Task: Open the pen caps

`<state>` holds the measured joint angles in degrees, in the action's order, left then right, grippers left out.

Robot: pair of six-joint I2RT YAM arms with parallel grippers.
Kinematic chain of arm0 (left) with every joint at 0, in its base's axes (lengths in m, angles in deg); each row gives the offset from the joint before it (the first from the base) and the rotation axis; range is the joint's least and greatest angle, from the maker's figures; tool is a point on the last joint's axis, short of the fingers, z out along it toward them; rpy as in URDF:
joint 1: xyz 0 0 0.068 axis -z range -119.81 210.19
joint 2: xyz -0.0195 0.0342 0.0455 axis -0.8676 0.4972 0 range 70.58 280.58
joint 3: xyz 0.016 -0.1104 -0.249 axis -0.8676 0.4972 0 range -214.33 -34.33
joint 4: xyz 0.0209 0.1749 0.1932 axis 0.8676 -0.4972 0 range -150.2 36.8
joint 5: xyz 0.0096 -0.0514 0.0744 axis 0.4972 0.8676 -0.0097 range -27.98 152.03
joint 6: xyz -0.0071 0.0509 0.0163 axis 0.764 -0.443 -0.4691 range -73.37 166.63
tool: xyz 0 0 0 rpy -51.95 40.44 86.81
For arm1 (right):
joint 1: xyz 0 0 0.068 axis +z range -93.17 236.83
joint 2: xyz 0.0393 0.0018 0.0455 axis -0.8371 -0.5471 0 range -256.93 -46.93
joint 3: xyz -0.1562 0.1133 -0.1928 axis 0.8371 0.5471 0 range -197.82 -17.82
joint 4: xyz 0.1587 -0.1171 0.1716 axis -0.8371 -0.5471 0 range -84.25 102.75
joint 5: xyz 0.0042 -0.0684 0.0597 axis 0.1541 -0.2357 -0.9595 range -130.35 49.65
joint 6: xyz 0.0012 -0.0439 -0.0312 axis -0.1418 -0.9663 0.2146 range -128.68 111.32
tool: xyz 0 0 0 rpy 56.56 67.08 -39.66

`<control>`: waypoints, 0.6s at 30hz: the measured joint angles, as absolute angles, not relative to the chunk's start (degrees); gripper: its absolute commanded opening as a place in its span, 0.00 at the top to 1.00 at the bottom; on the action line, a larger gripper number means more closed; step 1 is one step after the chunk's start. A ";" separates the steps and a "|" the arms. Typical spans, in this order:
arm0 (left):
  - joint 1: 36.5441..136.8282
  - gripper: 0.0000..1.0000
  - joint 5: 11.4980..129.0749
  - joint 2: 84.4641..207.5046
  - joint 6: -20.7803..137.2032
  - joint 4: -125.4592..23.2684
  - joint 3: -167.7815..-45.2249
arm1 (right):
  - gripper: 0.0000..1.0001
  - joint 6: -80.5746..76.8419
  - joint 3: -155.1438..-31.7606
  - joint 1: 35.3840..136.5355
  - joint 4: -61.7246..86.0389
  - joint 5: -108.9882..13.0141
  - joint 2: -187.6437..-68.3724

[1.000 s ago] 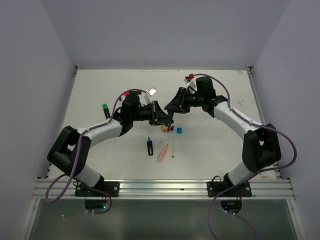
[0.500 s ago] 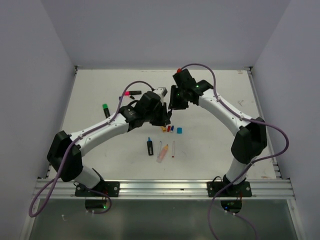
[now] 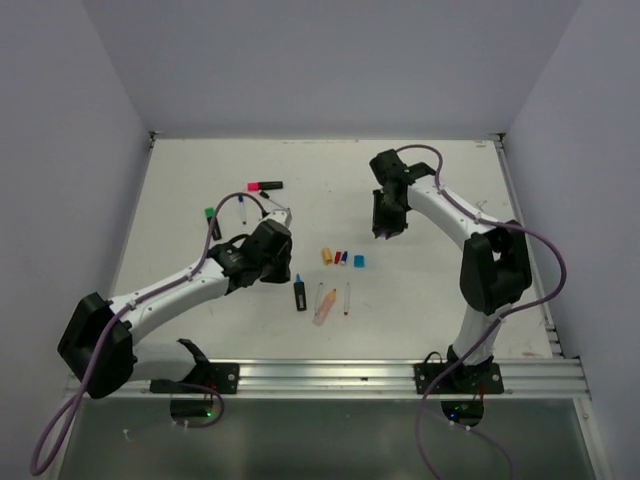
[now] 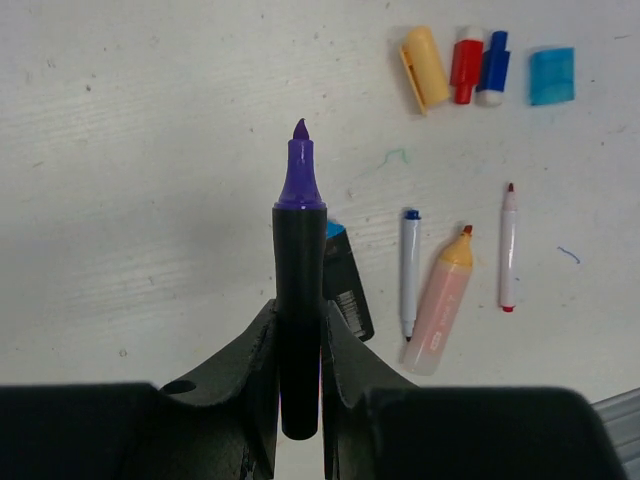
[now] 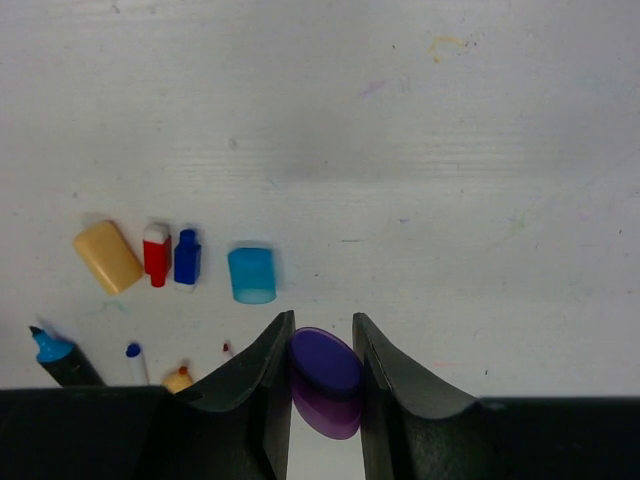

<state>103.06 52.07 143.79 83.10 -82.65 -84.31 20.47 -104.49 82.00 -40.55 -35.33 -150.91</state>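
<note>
My left gripper (image 3: 278, 262) (image 4: 300, 340) is shut on a black pen barrel (image 4: 300, 270) whose bare purple tip points away from me. The purple pen cap (image 5: 325, 378) sits between the fingers of my right gripper (image 3: 384, 230) (image 5: 322, 350), which is shut on it well above the table. Four loose pen caps lie in a row: orange (image 3: 327, 257) (image 4: 424, 68) (image 5: 107, 256), red (image 4: 465, 64) (image 5: 157, 254), blue (image 4: 493, 68) (image 5: 187, 257) and cyan (image 3: 359, 260) (image 4: 552, 76) (image 5: 251, 274).
Uncapped pens lie near the front: a black highlighter (image 3: 300, 293) (image 4: 345, 285), a white pen (image 4: 410, 272), a peach marker (image 3: 326, 306) (image 4: 445, 300) and a thin red-tipped pen (image 4: 508, 248). A pink-capped pen (image 3: 264, 186) and a green-capped pen (image 3: 211, 222) lie at the back left.
The two grippers, close together at mid-table, have pulled apart. The left one swung down and left with the barrel; the right one moved right with the purple cap.
</note>
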 measured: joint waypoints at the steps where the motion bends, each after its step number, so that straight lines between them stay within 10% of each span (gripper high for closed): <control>1: 103.06 1.00 52.05 143.59 83.25 -82.63 -82.95 | 1.00 20.09 -104.08 81.54 -40.63 -35.37 -151.68; 18: 102.67 0.82 57.64 140.99 86.51 -75.13 -68.73 | 0.88 18.15 -97.06 81.30 -37.20 -40.07 -158.71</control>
<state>102.67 57.64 140.99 86.51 -75.13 -68.73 18.15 -97.06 81.30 -37.20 -40.07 -158.71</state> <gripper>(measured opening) 0.206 0.308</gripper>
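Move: The left gripper holds the uncapped purple marker; its goal seems to be the bare table about 4 cm back, 2 cm left and 10 cm below. The blue-tipped black marker lies 1 cm ahead and 3 cm right of that hand, the blue pen level and 7 cm right. The right gripper holds the purple cap; its spot is some 3 cm back, 1 cm right, 10 cm below, with the light-blue cap 2 cm back and 4 cm left, the dark-blue cap 2 cm back and 8 cm left. Lower both grippers together, keeping both grips shut. Bring the left one down about 7 cm while drawing it back some 5 cm and slightly left, towards the clear table left of the blue-tipped black marker. Sink the right one about 8 cm and ease it back 3 cm beside the light-blue cap, tipping its fingers some 15 degrees nearer vertical. ##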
